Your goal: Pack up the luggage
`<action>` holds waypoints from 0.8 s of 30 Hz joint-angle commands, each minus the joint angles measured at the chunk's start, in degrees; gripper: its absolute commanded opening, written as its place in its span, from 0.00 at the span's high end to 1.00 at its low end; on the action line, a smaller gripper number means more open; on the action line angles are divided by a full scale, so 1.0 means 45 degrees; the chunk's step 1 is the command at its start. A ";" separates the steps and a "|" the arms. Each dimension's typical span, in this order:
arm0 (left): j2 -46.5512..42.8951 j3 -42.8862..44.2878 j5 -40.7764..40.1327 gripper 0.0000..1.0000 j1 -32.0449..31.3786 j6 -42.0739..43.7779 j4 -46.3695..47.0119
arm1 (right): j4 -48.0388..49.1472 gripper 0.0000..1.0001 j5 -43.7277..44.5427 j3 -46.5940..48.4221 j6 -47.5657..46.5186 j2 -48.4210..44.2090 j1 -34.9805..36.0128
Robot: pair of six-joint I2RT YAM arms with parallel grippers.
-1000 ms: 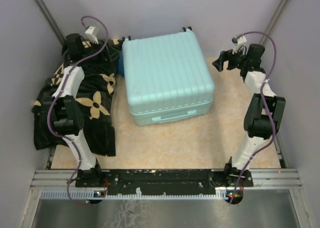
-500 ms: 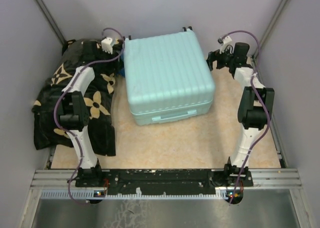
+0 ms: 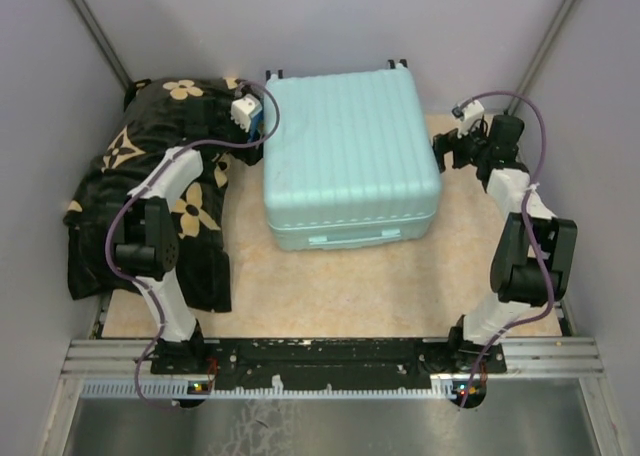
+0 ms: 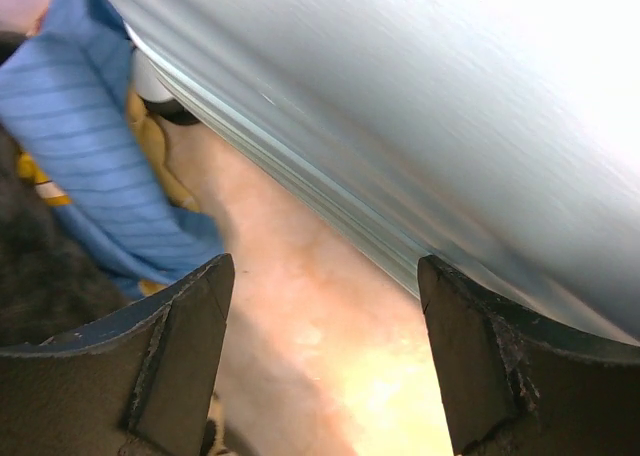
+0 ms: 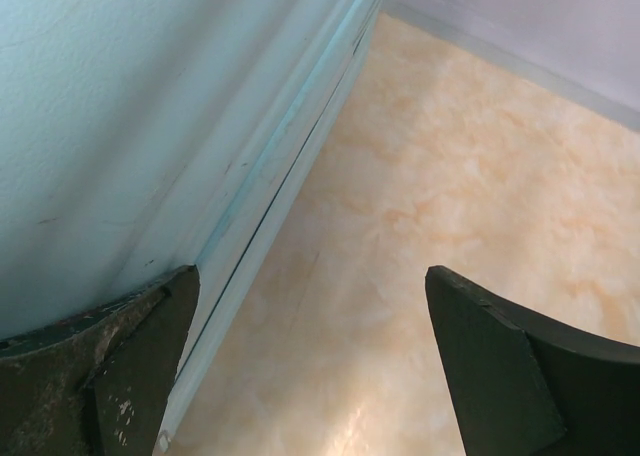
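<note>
The luggage (image 3: 350, 151), a pale mint-blue ribbed hard-shell suitcase, lies shut and flat in the middle of the table, wheels toward the back wall. My left gripper (image 3: 265, 126) is open at its back left side. In the left wrist view the left gripper (image 4: 325, 266) has only bare table between its fingers, and the luggage shell (image 4: 430, 106) runs close past the right finger. My right gripper (image 3: 442, 151) is open beside the right side. In the right wrist view the right gripper (image 5: 311, 272) has its left finger against the luggage wall (image 5: 120, 106).
A black blanket with tan flowers (image 3: 120, 196) is heaped on the left of the table under the left arm. A blue cloth (image 4: 90, 146) lies between the blanket and the suitcase. Grey walls close in the back and both sides.
The left arm has swung right from over the blanket to the suitcase's left side. The suitcase has slid a little right and turned. The right gripper has come nearer along the right side.
</note>
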 commanded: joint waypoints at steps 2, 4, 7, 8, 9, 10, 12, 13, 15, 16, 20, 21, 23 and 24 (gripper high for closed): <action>-0.0998 -0.1440 0.3858 0.18 -0.2980 -0.0096 -0.0893 | -0.1995 0.01 -0.2665 -0.1825 -0.0616 -0.2407 0.1126; -0.1627 -0.2157 0.4082 0.18 -0.3136 -0.0168 -0.0961 | -0.2147 0.01 -0.2725 -0.2583 -0.0776 -0.3137 0.1135; -0.2766 -0.3483 0.4143 0.18 -0.3684 -0.0037 -0.0931 | -0.2113 0.01 -0.2988 -0.3626 -0.0884 -0.4035 0.1126; -0.3271 -0.3903 0.4143 0.18 -0.3964 0.0012 -0.0928 | -0.2084 0.01 -0.3043 -0.3879 -0.0816 -0.4246 0.1121; -0.3603 -0.4270 0.4124 0.18 -0.4260 0.0065 -0.0901 | -0.2092 0.01 -0.3079 -0.4074 -0.0741 -0.4414 0.1125; -0.3921 -0.4621 0.4097 0.18 -0.4553 0.0079 -0.0881 | -0.2179 0.01 -0.3122 -0.4208 -0.0731 -0.4603 0.1123; -0.4464 -0.5141 0.3994 0.17 -0.5107 -0.0027 -0.0792 | -0.2389 0.01 -0.3147 -0.4509 -0.0873 -0.5013 0.1126; -0.4693 -0.5370 0.3917 0.17 -0.5362 -0.0057 -0.0733 | -0.2514 0.01 -0.3172 -0.4670 -0.1002 -0.5352 0.1126; -0.5036 -0.5741 0.3729 0.17 -0.5808 -0.0067 -0.0661 | -0.2769 0.01 -0.3228 -0.4995 -0.1213 -0.5850 0.1126; -0.5137 -0.5840 0.3655 0.18 -0.6002 -0.0131 -0.0597 | -0.2932 0.01 -0.3251 -0.5170 -0.1242 -0.6108 0.1126; -0.5278 -0.5915 0.3543 0.18 -0.6393 -0.0382 -0.0557 | -0.3100 0.01 -0.3279 -0.5585 -0.0922 -0.6752 0.0441; -0.5319 -0.5911 0.3524 0.18 -0.6414 -0.0373 -0.0599 | -0.3245 0.01 -0.3355 -0.5491 -0.1084 -0.6709 0.0115; -0.5420 -0.5934 0.3428 0.18 -0.6417 -0.0245 -0.0855 | -0.3540 0.01 -0.3387 -0.5013 -0.1534 -0.6343 -0.0489; -0.5493 -0.5906 0.3236 0.18 -0.6390 -0.0170 -0.1070 | -0.3585 0.01 -0.3380 -0.4679 -0.1607 -0.6028 -0.0824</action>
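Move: The suitcase's middle is about 28 cm to the left gripper's right, level with it fore and aft and about level in height, its left wall already against the fingers. Its handle is some 25 cm back and 30 cm right of this gripper, the blue clothes about 10 cm ahead, 3 cm left and 13 cm below. From the right gripper, already on the opposite wall, the suitcase's middle is some 28 cm left, neither ahead nor back. Draw the left gripper back about 17 cm, working right as it comes: slide its fingers along the suitcase's left wall towards the near corner while still pushing the case right, turning slightly clockwise. Bring the right gripper back and right along with its wall, keeping it alongside, then lift and tilt it upward late on. Leave both sets of fingers open. ##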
